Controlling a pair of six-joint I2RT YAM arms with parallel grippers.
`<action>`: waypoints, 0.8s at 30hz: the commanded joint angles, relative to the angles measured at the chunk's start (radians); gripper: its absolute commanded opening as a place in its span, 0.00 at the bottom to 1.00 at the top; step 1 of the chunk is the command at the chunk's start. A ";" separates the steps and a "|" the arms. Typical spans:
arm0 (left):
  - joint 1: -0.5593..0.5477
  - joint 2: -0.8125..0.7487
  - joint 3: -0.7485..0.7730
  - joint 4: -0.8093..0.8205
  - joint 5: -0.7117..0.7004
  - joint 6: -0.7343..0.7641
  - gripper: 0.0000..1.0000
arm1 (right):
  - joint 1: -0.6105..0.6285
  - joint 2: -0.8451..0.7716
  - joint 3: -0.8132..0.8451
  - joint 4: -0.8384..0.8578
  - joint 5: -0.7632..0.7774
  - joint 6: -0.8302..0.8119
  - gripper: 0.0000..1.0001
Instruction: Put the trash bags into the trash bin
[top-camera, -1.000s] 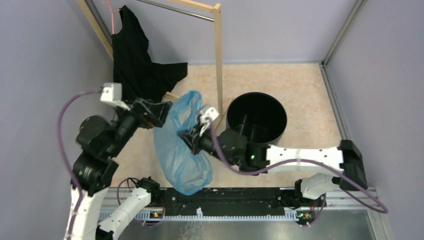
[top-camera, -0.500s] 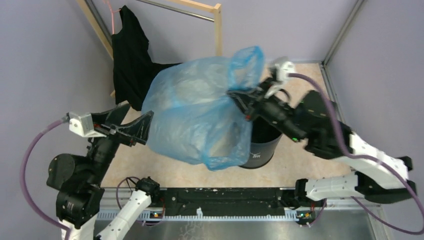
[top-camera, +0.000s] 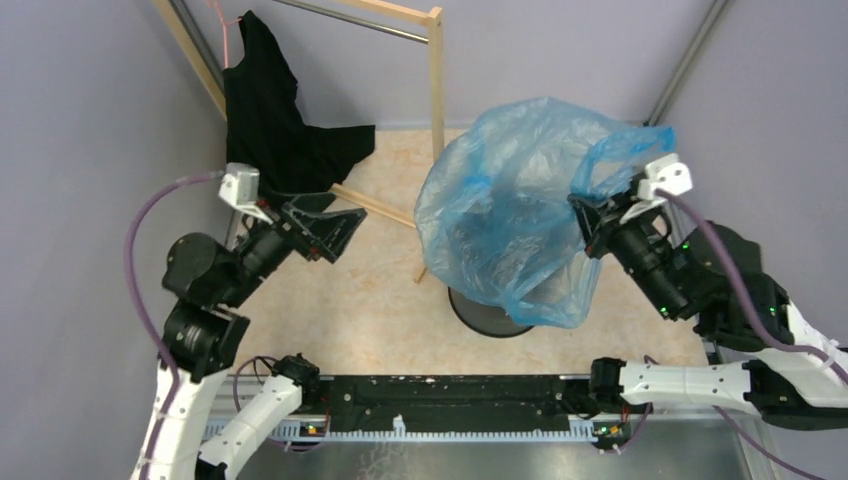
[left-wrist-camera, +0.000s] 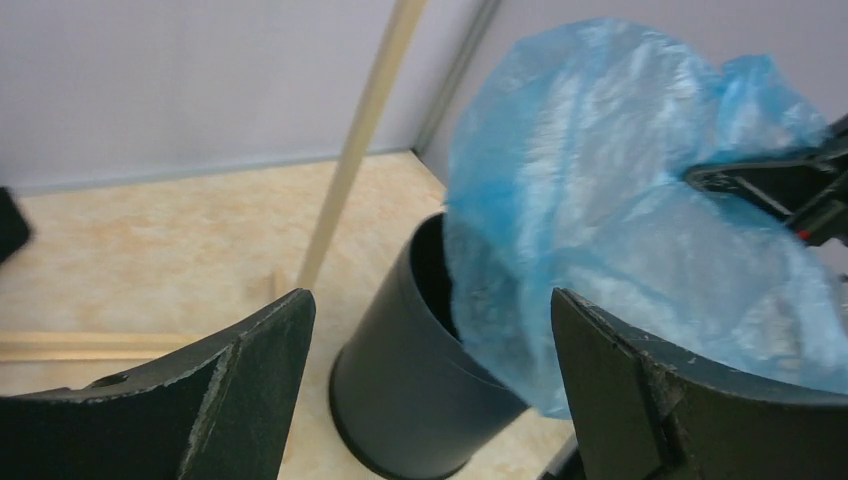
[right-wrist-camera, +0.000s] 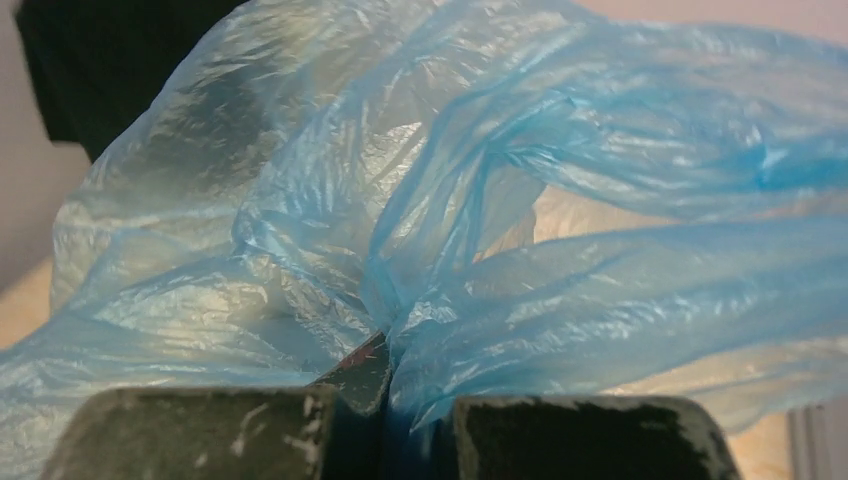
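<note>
The light-blue translucent trash bag (top-camera: 510, 215) billows in the air over the trash bin (top-camera: 485, 312), hiding the bin's mouth from above. My right gripper (top-camera: 592, 212) is shut on the bag's bunched edge (right-wrist-camera: 405, 330) at the bag's right side. In the left wrist view the bag (left-wrist-camera: 620, 200) hangs over the far side of the dark bin (left-wrist-camera: 410, 380). My left gripper (top-camera: 340, 228) stands open and empty to the left of the bin, well apart from it.
A wooden clothes rack (top-camera: 436, 100) stands behind the bin, its post close to the bag's left side. A black garment (top-camera: 270, 130) hangs from it at the back left. Grey walls close in on both sides.
My right gripper has carried the bag to the right and it now floats over the bin. My left gripper has swung back to the right, towards the bin, still open.
</note>
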 joint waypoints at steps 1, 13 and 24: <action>-0.004 0.112 -0.073 0.208 0.271 -0.150 0.91 | 0.000 -0.029 -0.067 -0.079 0.040 -0.069 0.00; -0.591 0.544 0.134 0.210 -0.082 0.063 0.89 | 0.000 -0.184 -0.115 -0.151 0.051 -0.030 0.00; -0.700 1.002 0.475 -0.014 -0.318 0.182 0.69 | 0.000 -0.342 -0.294 0.094 -0.232 0.084 0.00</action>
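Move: The trash bag is bunched in the right gripper's shut fingers and billows to its left, its middle about 10 cm left, 3 cm ahead and slightly below. From the open left hand the bag's middle lies roughly 27 cm right, 3 cm ahead and a little lower. The trash bin stands under the bag, some 31 cm right of the left hand, 6 cm ahead and 30 cm down; the rack post is about 17 cm right, 22 cm ahead and 15 cm down. The bag's free left side is what the left hand goes for: it sweeps about 29 cm right, sinking some 10 cm, to above the bin's mouth, turning clockwise and tipping down while the fingers begin to narrow around the film without shutting. The right hand keeps its pinch, first sinking about 5 cm, then drawing slightly right and back. ##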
